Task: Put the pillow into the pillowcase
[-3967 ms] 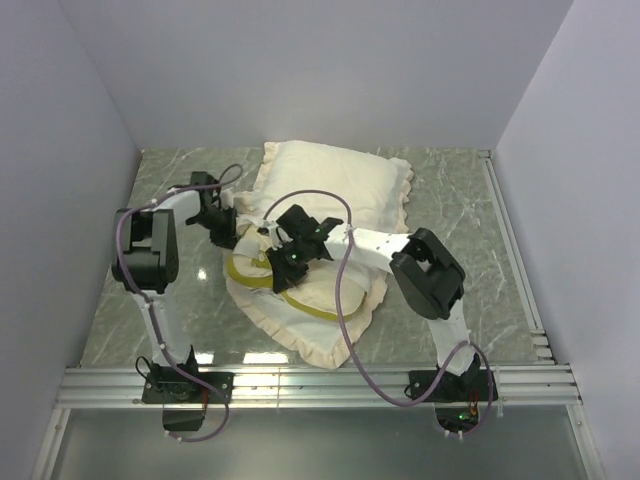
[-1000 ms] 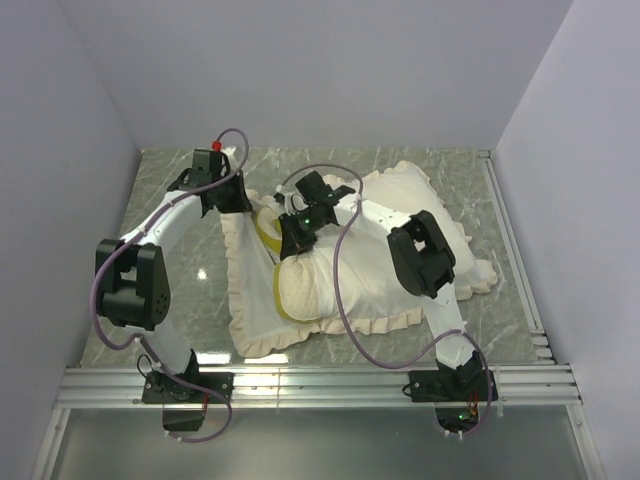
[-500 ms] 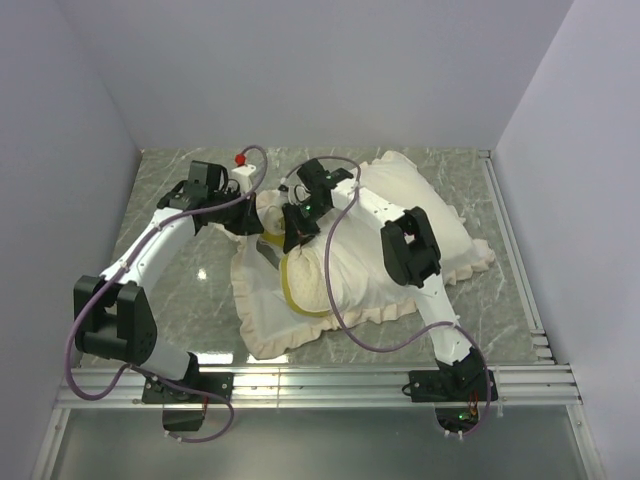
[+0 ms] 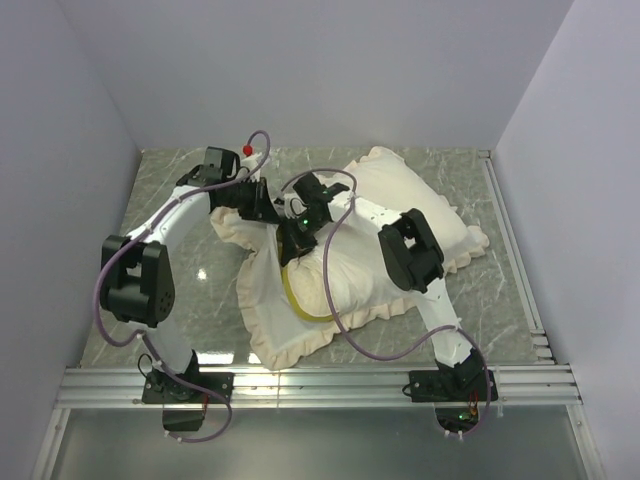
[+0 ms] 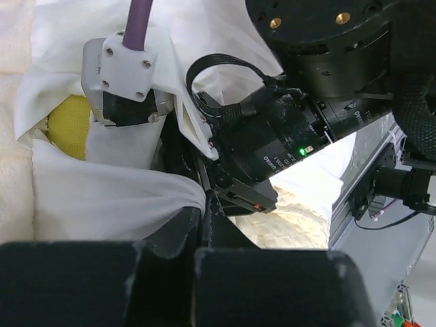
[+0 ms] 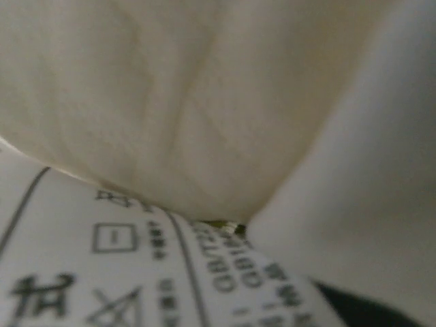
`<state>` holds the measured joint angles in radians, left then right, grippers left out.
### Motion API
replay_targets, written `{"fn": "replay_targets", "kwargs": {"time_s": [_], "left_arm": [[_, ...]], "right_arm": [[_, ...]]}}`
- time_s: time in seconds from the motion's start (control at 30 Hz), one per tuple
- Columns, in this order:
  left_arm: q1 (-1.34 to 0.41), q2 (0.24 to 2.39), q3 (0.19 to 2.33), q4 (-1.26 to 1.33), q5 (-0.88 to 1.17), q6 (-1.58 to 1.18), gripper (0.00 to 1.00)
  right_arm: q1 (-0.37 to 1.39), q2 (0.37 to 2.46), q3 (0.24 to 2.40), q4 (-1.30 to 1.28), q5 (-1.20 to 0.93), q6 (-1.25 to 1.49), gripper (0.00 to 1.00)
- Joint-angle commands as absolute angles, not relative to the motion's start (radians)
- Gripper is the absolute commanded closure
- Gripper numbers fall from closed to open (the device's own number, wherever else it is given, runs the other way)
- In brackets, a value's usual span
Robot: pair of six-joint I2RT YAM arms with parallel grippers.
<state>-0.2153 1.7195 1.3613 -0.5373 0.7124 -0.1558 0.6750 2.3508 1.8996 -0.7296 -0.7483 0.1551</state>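
Note:
The pillowcase (image 4: 400, 215), white with cream ruffled trim, lies bulging across the middle of the table. The pillow (image 4: 300, 302) shows as a cream bulge with a yellow edge band at the case's left mouth. My left gripper (image 4: 268, 208) is at the mouth's upper edge. In the left wrist view it (image 5: 203, 216) is shut on a fold of white pillowcase cloth (image 5: 102, 197), with yellow pillow (image 5: 67, 126) behind. My right gripper (image 4: 296, 238) reaches into the mouth with its fingers buried. The right wrist view shows only cream fabric (image 6: 170, 102) and a care label (image 6: 136, 272).
Grey marble table (image 4: 170, 290) with white walls on three sides. An aluminium rail (image 4: 320, 385) runs along the near edge, another rail (image 4: 512, 250) down the right. Purple cables (image 4: 340, 320) loop over the pillowcase. The right arm's wrist (image 5: 272, 146) is close to my left fingers.
My left gripper has moved right, toward the right gripper, with the cloth edge in it. The stuffed case has turned and shifted to the right; less yellow pillow shows.

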Motion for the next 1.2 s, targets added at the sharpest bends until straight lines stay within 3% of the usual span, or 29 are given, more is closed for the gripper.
{"fn": "replay_targets", "kwargs": {"time_s": [0.0, 0.23, 0.4, 0.43, 0.53, 0.73, 0.8, 0.97, 1.17], "left_arm": [[-0.29, 1.715, 1.503, -0.423, 0.883, -0.183, 1.0], [-0.324, 1.692, 1.303, -0.551, 0.859, -0.026, 0.96], [-0.208, 1.749, 1.236, -0.441, 0.776, -0.075, 0.78], [-0.181, 1.761, 1.246, -0.428, 0.784, -0.106, 0.77], [-0.114, 1.815, 1.334, -0.437, 0.813, -0.107, 0.68], [-0.095, 1.824, 1.511, -0.576, 0.888, -0.013, 0.44], [-0.08, 1.804, 1.561, -0.623, 0.903, 0.027, 0.23], [-0.006, 1.698, 1.527, -0.673, 0.897, 0.015, 0.18], [0.117, 1.465, 1.238, -0.508, 0.897, -0.184, 0.12]], "right_arm": [[0.706, 2.425, 1.864, -0.802, -0.634, 0.092, 1.0], [0.562, 2.462, 2.071, -0.686, -0.727, 0.276, 0.99], [0.551, 2.346, 2.036, -0.689, -0.805, 0.246, 0.71], [0.555, 2.318, 2.005, -0.692, -0.808, 0.238, 0.6], [0.563, 2.209, 1.872, -0.687, -0.769, 0.21, 0.44], [0.571, 2.137, 1.861, -0.785, -0.706, 0.173, 0.39], [0.571, 2.129, 1.916, -0.831, -0.715, 0.153, 0.39], [0.584, 2.004, 1.856, -0.914, -0.599, 0.086, 0.32], [0.771, 1.847, 1.61, -0.905, -0.28, -0.017, 0.25]]}}
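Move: The left fingers still pinch the edge of the pillowcase opening. From them, the pillow end lies about 8 cm back, 4 cm to the right and roughly 8 cm lower, and the frilled flap some 9 cm left, 3 cm back and 13 cm lower. The right fingers still hold that pillow end; from them, the exposed pillow bulge is about 8 cm back and 11 cm right, roughly level, while the pinched case edge is some 8 cm forward, 3 cm left and 8 cm higher. Both hands let go. The left lowers the case edge about 5 cm as its fingers open, sweeps forward and upward with them opening wide, then draws off left, clear of the cloth. The right carries the pillow end about 4 cm forward, opens, lifts 5 to 6 cm, then pulls right and back over the pillow, its fingers tipping down toward the end. ##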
